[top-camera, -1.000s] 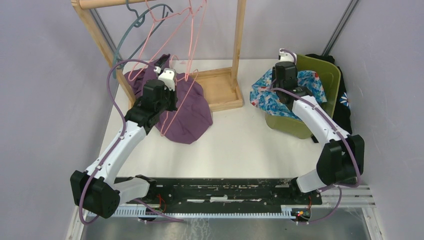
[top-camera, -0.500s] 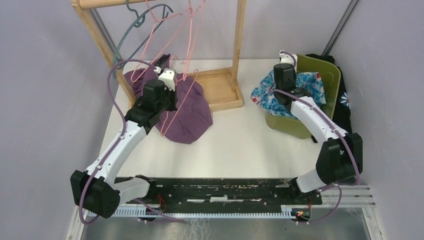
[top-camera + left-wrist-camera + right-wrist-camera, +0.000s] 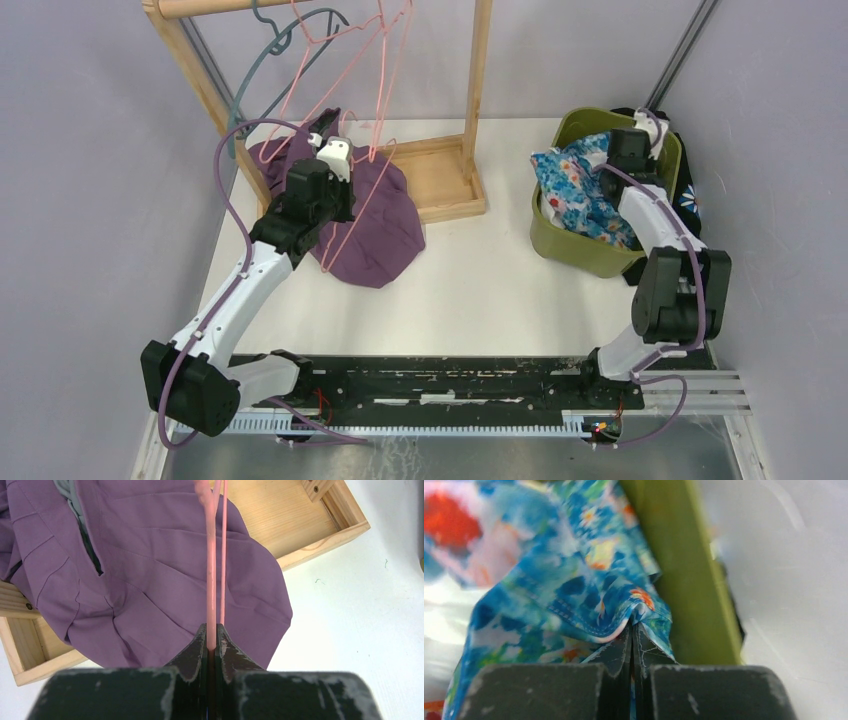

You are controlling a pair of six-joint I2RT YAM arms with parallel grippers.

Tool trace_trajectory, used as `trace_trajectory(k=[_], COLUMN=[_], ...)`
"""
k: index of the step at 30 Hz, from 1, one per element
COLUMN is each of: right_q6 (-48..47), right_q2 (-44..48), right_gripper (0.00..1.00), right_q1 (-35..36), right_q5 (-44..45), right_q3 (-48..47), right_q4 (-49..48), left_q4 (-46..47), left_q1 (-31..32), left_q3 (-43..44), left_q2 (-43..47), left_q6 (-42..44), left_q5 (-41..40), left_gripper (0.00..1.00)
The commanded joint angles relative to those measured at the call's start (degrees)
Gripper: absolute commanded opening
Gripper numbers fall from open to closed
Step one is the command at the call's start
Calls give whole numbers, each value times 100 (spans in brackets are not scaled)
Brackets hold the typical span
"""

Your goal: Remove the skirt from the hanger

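Observation:
The purple skirt [image 3: 378,228] lies crumpled on the table and over the wooden rack's base [image 3: 150,580]. A pink wire hanger [image 3: 211,580] slants down from the rail across the skirt. My left gripper [image 3: 213,630] is shut on the hanger's wire, just above the cloth. I cannot tell whether the hanger is still threaded into the skirt. Over the green bin's [image 3: 570,252] far right side, my right gripper [image 3: 631,625] is shut on a fold of blue floral cloth [image 3: 549,580], next to the bin's wall [image 3: 684,570].
A wooden clothes rack [image 3: 476,80] stands at the back left with a tray-like base [image 3: 440,185]. A teal hanger [image 3: 262,75] hangs on its rail. The floral cloth [image 3: 575,190] fills the bin. A black garment [image 3: 690,200] lies behind the bin, near the right wall.
My right gripper shut on the floral cloth and swung from the bin's left rim to its far right, pulling the cloth inside. The left arm and the hanger stayed put.

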State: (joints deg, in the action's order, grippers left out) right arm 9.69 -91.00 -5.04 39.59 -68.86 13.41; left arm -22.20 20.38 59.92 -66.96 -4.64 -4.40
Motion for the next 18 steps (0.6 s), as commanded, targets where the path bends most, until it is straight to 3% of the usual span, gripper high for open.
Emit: trace_trajectory(k=[1,5,6,12,18], right_q6=[329,158,110,50,-45], right_q2=[-378,-512,-504,410,1455], right_gripper=[1,6,21,51,60], right_q1=[266,734,820,1008,1204], right_q5=[-753,-678,-562,-578,-709], right_q3=[-16,-70,-105,-164,-365], right_q4=[245,463,534,617,647], left_q4=[284,277,277,284,225], left_q1=[25,25,25,32,28], left_q3=[64,104,115,125,327], left_q2=[97,78,89,189,324], left_q6=[183,185,183,168,96], left_q5=[-62,-80,-77,-225,-304], left_gripper=[3,3,3,3,3])
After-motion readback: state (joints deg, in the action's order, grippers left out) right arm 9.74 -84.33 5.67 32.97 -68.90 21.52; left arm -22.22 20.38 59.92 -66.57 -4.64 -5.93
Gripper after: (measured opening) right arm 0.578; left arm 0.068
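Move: The green basket I'm stuffing has its middle some 9 cm left of my right hand, 6 cm back and 10 cm below. I already hold an edge of the blue floral skirt there, close to the basket's right wall. The white garment's bit at the left rim is about 20 cm left and 9 back, and the black cloth lies 12 cm right and 8 back, well below. From my left hand the basket is roughly 55 cm right, 4 ahead, 16 below. Still pinching the floral skirt's edge, I sweep my right hand left and down into the basket, about 7 cm left and 6 cm down, turning counter-clockwise some 15 degrees in all. Near the bottom I open my fingers wide to let the cloth go, then, drifting a little farther left, lift about 8 cm away from it. ##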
